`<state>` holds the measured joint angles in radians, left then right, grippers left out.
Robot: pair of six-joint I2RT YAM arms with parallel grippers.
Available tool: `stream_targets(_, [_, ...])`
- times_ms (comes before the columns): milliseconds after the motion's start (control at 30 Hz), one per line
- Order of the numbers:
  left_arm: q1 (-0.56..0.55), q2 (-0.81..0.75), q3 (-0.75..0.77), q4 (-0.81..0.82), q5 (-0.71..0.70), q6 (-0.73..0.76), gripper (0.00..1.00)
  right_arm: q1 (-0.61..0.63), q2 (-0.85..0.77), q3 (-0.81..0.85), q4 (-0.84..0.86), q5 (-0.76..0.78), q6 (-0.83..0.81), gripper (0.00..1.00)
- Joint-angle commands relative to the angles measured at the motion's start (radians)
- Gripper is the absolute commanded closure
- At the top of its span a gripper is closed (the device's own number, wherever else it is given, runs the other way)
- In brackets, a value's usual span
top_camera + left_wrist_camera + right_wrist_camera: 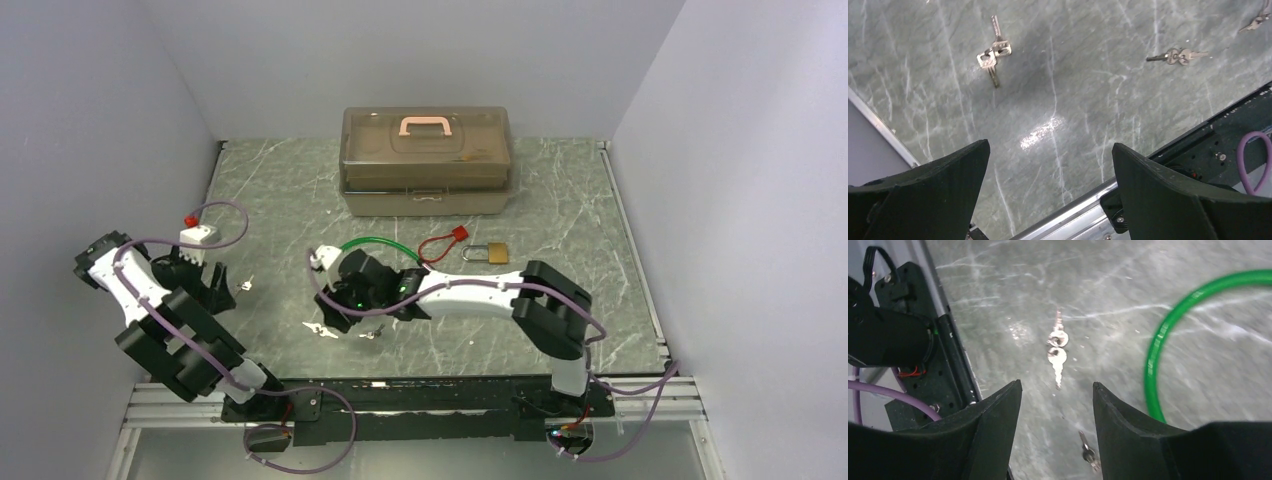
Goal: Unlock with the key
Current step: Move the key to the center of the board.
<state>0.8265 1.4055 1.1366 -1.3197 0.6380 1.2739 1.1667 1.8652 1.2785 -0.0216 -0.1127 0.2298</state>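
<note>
Several tiny silver keys lie loose on the marble-patterned table. One joined pair [1057,352] rests just ahead of my right gripper [1057,385], which is open and empty, and another pair lies on the table by its fingers. In the top view that gripper [335,300] hangs over keys [322,328] left of centre. The brass padlock [490,253] lies apart to the right, its shackle shut. My left gripper [1050,150] is wide open and empty near the front left edge, with a key pair [993,52] ahead of it.
A brown toolbox [427,160] with a pink handle stands at the back. A green cable loop [372,243] and a red tag on red wire [445,240] lie between my right gripper and the padlock. More keys [1178,56] lie near the front rail [1088,200].
</note>
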Motion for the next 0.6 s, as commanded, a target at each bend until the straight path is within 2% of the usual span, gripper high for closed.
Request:
stream_targets(0, [0.043,-0.046,-0.066,0.053,0.005,0.042,0.01,0.037,0.071,0.118,0.039,-0.047,-0.094,0.42])
stream_targets(233, [0.043,-0.097,-0.237,0.219,-0.102,-0.034,0.01,0.097,0.265,0.286,-0.044,0.073,-0.183,0.39])
stream_targets(367, [0.043,-0.092,-0.291,0.231,-0.133,-0.023,0.0,0.119,0.335,0.361,-0.081,0.164,-0.211,0.4])
stream_targets(567, [0.043,-0.117,-0.327,0.233,-0.149,0.028,0.01,0.14,0.382,0.356,-0.08,0.259,-0.22,0.45])
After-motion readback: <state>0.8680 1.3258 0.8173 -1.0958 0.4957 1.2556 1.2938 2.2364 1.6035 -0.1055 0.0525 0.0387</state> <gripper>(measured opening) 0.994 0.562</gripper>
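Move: The key pair that the right hand goes for lies about 7 cm to its left, 1 cm back and some 10 cm below. At the same table height, a second key pair lies about 4 cm to the right of this hand and 1 cm back, and the green hose ring's middle is some 12 cm ahead and 6 cm to its right. From the left hand, the aimed-at pair lies about 22 cm to the right, 3 cm back and 12 cm below. The right hand swings on left above the table, then sinks onto the key pair, going about 8 cm down and 6 to 7 cm left in all, while its fingers tip some 10 to 15 degrees more steeply down and stay half open, ending on either side of the pair with no touch to be seen. Meanwhile the empty left hand, fingers still wide open, sinks about 7 cm and draws back 4 to 5 cm towards its base. ##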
